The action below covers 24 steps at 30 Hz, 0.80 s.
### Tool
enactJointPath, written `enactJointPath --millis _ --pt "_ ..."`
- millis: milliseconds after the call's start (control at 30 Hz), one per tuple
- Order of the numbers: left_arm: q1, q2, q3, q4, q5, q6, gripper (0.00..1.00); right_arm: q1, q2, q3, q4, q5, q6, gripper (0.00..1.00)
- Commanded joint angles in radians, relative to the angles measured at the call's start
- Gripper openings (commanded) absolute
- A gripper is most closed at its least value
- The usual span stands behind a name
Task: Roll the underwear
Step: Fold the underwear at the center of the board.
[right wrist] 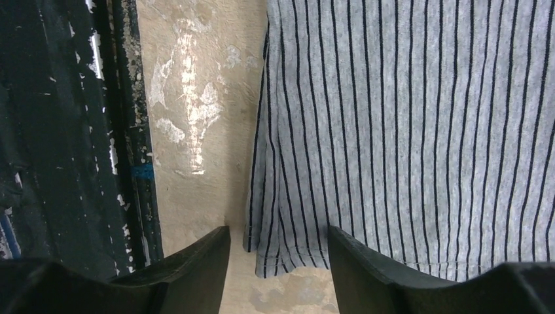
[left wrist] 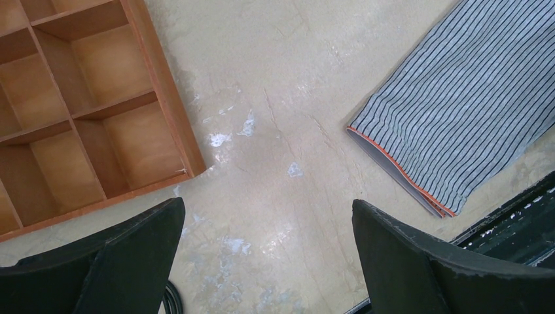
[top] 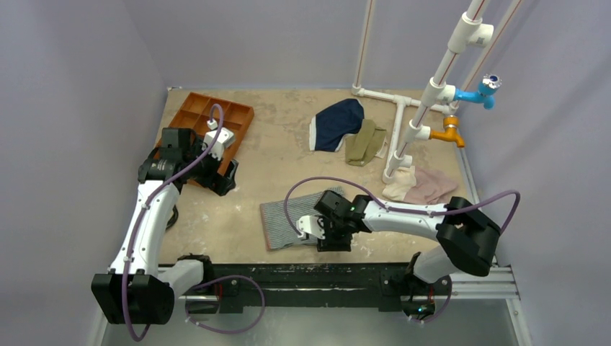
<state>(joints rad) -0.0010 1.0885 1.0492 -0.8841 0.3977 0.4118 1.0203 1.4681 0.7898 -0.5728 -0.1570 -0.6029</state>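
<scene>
The underwear point(top: 292, 220), grey with fine dark stripes, lies flat near the table's front edge. Its orange-trimmed hem shows in the left wrist view point(left wrist: 458, 98). My right gripper point(top: 324, 234) sits low over its near right corner. In the right wrist view the fingers point(right wrist: 278, 235) stand apart on either side of that corner of the underwear point(right wrist: 406, 131), with a gap showing on the left side. My left gripper point(top: 220, 180) hovers wide open over bare table point(left wrist: 268, 209), left of the cloth and beside the wooden tray.
A wooden compartment tray point(top: 209, 115) point(left wrist: 78, 98) sits at the back left. A navy garment point(top: 337, 124), an olive one point(top: 364, 143) and a pinkish one point(top: 421, 185) lie near a white pipe frame point(top: 403, 115). A black rail point(top: 317, 277) point(right wrist: 59, 131) runs along the near edge.
</scene>
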Motion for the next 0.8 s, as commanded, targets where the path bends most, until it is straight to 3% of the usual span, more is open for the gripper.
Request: enactJointPath --millis 0,533,767 --pt "0.001 -0.001 0.025 0.014 0.009 0.008 0.99 0.015 -0.002 -0.009 0.047 0.014 0.024 0.53" --pt "0.001 -0.055 -0.010 0.000 0.042 0.019 0.98 0.018 0.055 0.000 0.070 0.033 0.063 0.24" --pt "-0.007 -0.216 -0.166 -0.022 0.179 0.137 0.98 0.009 0.077 0.053 0.033 0.000 0.061 0.05"
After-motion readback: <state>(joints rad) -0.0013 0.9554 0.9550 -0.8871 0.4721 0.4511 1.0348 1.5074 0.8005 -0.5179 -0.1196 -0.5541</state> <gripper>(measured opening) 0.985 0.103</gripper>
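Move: The underwear's near right corner lies about 1 cm left of the right hand and 1 cm below, straight between its half-open fingers. The middle of the folded underwear is some 8 cm left and 6 cm ahead of that hand, and the board's near edge is about 5 cm straight back. The olive cloth lies roughly 27 cm ahead and 8 cm right. From the left hand, that corner is about 28 cm right, 12 cm back and 17 cm below. The underwear's near right corner gets pinched as the right fingers close from a bit over half open to nearly shut, the hand creeping about 1 cm left and slightly forward along the cloth, pressing half a centimetre lower on the way. Late on, the wide-open, empty left hand starts drawing back about 2.5 cm, drifting 1 cm right towards the underwear. ##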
